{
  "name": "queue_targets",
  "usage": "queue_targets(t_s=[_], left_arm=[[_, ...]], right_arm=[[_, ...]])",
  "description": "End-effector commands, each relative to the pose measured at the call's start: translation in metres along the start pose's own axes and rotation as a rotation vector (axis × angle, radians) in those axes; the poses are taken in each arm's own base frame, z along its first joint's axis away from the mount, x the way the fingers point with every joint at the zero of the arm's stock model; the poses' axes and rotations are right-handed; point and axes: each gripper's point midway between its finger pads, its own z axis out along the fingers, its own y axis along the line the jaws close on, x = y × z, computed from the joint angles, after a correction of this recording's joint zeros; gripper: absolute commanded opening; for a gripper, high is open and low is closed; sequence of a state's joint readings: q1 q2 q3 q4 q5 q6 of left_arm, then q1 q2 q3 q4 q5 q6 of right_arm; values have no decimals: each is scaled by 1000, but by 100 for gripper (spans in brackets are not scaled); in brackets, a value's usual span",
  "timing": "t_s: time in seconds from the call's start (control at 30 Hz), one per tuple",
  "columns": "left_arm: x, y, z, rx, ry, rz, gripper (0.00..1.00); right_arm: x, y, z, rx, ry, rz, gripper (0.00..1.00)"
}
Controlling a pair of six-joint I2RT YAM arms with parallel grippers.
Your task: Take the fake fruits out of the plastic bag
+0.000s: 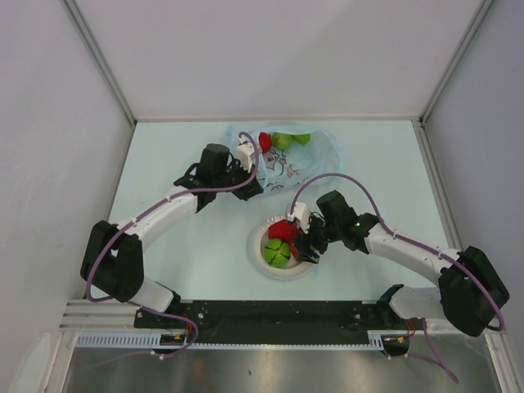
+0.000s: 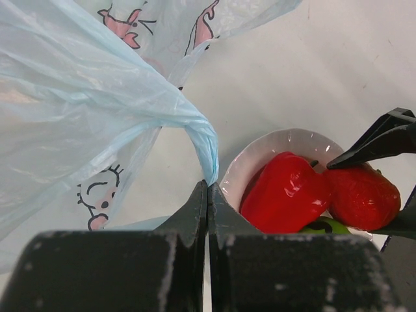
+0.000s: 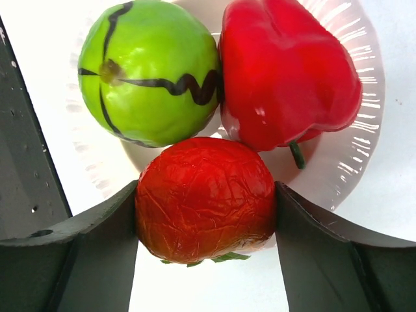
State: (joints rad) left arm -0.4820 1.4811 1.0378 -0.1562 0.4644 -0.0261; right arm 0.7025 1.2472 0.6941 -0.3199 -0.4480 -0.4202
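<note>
The light-blue plastic bag point(image 1: 304, 160) lies at the back of the table, with a red fruit point(image 1: 265, 141) and a green one point(image 1: 284, 139) showing at its mouth. My left gripper point(image 2: 208, 185) is shut on a twisted edge of the bag point(image 2: 78, 97). On the white plate point(image 3: 364, 130) rest a green round fruit point(image 3: 149, 71) and a red pepper point(image 3: 286, 78). My right gripper point(image 3: 207, 201) is at the plate's right edge. Both its fingers press the sides of a wrinkled red fruit point(image 3: 205, 188). In the top view this gripper point(image 1: 304, 246) sits right of the plate point(image 1: 260, 262).
White walls close in the pale table on the left, back and right. The right arm's fingers point(image 2: 377, 140) and the plate point(image 2: 260, 153) lie close in front of the left gripper. The arm bases and a black rail point(image 1: 270, 315) line the near edge.
</note>
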Motion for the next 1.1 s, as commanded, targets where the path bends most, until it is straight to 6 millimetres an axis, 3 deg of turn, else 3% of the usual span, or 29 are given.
queue_targets(t_s=[0.0, 0.23, 0.33, 0.43, 0.47, 0.57, 0.7, 0.8, 0.9, 0.97, 1.0, 1.03, 1.07], left_arm=[[-16, -6, 2, 33, -43, 11, 1], [-14, -6, -1, 27, -41, 14, 0], [-12, -6, -2, 22, -39, 19, 0], [-10, -6, -3, 22, -38, 20, 0], [-10, -6, -2, 22, -35, 19, 0], [-10, -6, -2, 24, -35, 19, 0], [-10, -5, -3, 17, -29, 20, 0], [-10, -6, -5, 18, -22, 27, 0], [-15, -6, -7, 15, -26, 40, 0], [-21, -6, -10, 10, -32, 42, 0], [-23, -6, -12, 8, -37, 67, 0], [-28, -5, -15, 6, -44, 72, 0], [-31, -6, -18, 9, -52, 73, 0]], right_arm=[[-16, -11, 4, 21, -38, -29, 55], [-14, -16, 14, 16, -26, -58, 60], [-9, -15, 11, 15, -8, -61, 71], [-6, -16, 3, 32, 10, -59, 89], [-9, -17, -3, 47, -1, -66, 99], [-20, -21, -17, 75, -36, -54, 100], [-57, -35, -43, 137, -128, 71, 100], [-95, -62, -58, 210, -230, 155, 100], [-126, -104, -69, 318, -347, 264, 100], [-124, -139, -60, 431, -332, 316, 100], [-140, -156, -65, 482, -373, 305, 99], [-132, -176, -54, 534, -348, 338, 97], [-133, -191, -57, 570, -365, 356, 96]])
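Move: My right hand already grips the red tomato on the plate; the plate's middle lies about 4 cm to my left, level fore and aft, some 5 cm below. The green melon sits about 6 cm left and 1 cm back, the red pepper 4 cm left and 5 cm ahead. The open bag's middle is roughly 26 cm ahead, 3 cm left. From my left hand, which holds the bag edge, the plate is about 11 cm back, 7 cm right and 13 cm down. I ease the held tomato about 1 cm forward and left and slightly down, towards the pepper and melon, then open my right fingers wide and let go. After a small shift right I climb off the plate and sweep forward towards the bag, about 14 cm forward and 11 cm up, turning the wrist some 25 degrees clockwise. ##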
